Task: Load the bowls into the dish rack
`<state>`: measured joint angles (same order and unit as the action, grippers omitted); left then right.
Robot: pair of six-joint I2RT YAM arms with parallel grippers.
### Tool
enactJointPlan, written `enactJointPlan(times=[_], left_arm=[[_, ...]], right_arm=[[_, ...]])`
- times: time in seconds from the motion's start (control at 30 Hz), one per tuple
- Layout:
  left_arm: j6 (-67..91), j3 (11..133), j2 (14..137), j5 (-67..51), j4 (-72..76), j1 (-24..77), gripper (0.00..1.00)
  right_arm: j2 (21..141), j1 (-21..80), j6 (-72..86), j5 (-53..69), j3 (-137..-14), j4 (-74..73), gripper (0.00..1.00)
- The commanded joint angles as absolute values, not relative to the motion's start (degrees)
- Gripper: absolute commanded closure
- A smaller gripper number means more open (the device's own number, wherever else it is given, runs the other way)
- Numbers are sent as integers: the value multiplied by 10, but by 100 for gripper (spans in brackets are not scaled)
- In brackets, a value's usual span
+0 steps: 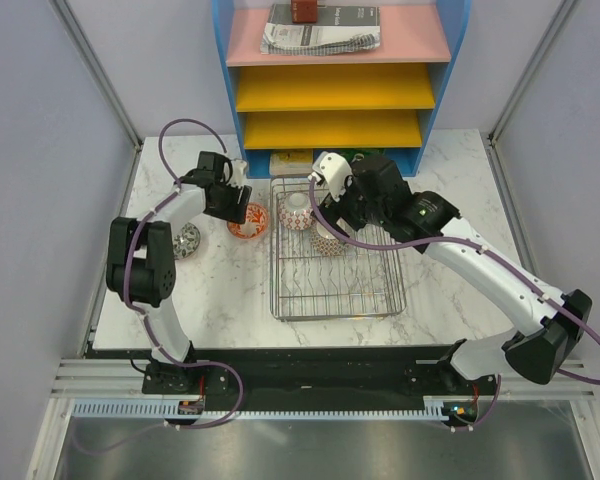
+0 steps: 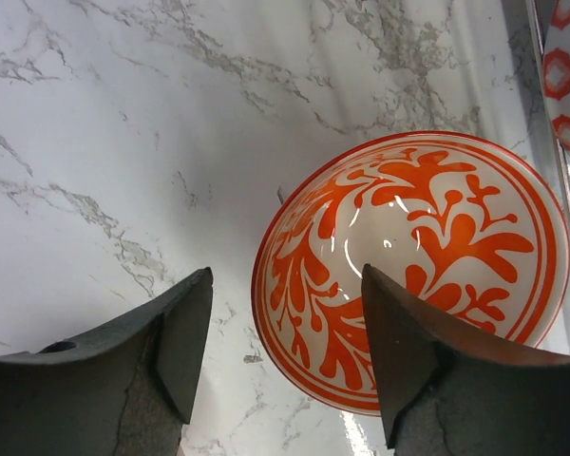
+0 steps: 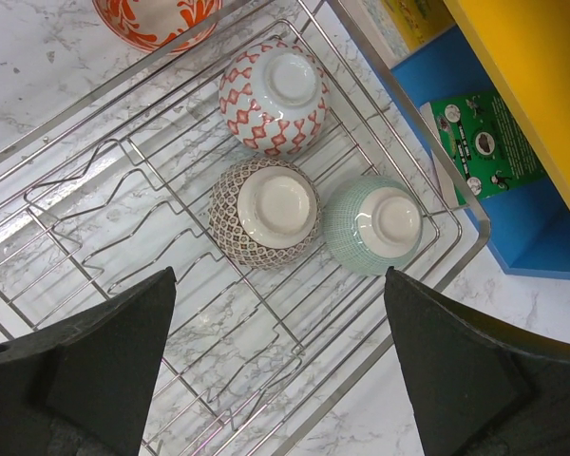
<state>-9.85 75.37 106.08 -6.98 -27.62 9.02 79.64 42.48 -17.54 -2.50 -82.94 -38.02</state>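
A red-orange patterned bowl (image 2: 427,228) stands upright on the marble just left of the dish rack (image 1: 337,315). My left gripper (image 2: 287,275) is open and straddles its near rim, with one finger (image 2: 408,351) over the inside and the other over the table. In the top view that left gripper (image 1: 235,200) is at the red-orange bowl (image 1: 248,221). A dark-patterned bowl (image 1: 188,241) sits further left, partly behind the arm. Upside down in the rack lie three bowls: white with red bands (image 3: 273,95), grey-brown (image 3: 264,214) and pale green (image 3: 373,223). My right gripper (image 3: 280,275) hangs open above the rack, holding nothing.
A blue-framed shelf unit (image 1: 335,100) with yellow and pink trays stands right behind the rack; a green packet (image 3: 484,142) lies on its lowest level. The rack's near half (image 1: 335,285) holds only wire dividers. Grey walls close in both sides.
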Motion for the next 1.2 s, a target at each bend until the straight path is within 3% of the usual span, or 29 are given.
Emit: enactJointPlan(times=[0.0, 0.4, 0.53, 0.73, 1.17], left_arm=[[-107, 751, 1070, -72, -251, 90, 35], [-113, 735, 1073, -77, -249, 91, 65], [-117, 732, 1071, -74, -249, 91, 70], [-121, 730, 1062, -69, -249, 88, 98], [-202, 742, 950, -103, -329, 54, 98]], right_arm=[[774, 422, -164, -3, -826, -362, 2], [774, 422, -161, -2, -825, -361, 2], [778, 422, -161, 18, -823, -361, 2], [780, 422, -177, 32, -824, -363, 2], [835, 482, -255, 45, -867, -407, 2]])
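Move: The orange bowl's middle lies some 6 cm to the left hand's right, about 2 cm back and 3 cm lower, its left rim between the parted fingers. The dark patterned bowl is about 15 cm to the left of this hand and 8 cm back; the red-and-white bowl in the dish rack is roughly 21 cm to its right and 1 cm ahead. From the right hand, the orange bowl is about 27 cm left, 10 cm ahead and 23 cm below. The orange bowl's left rim gets pinched by the left fingers, which go on closing until nearly shut while the hand sinks about 1 cm; the hand then lifts nearly 3 cm from that low point, turning back and left at the end. The open right hand, holding nothing, eases left, back and a little down above the dish rack, about 4 cm in all, mostly late, turning some 10 degrees counter-clockwise. ##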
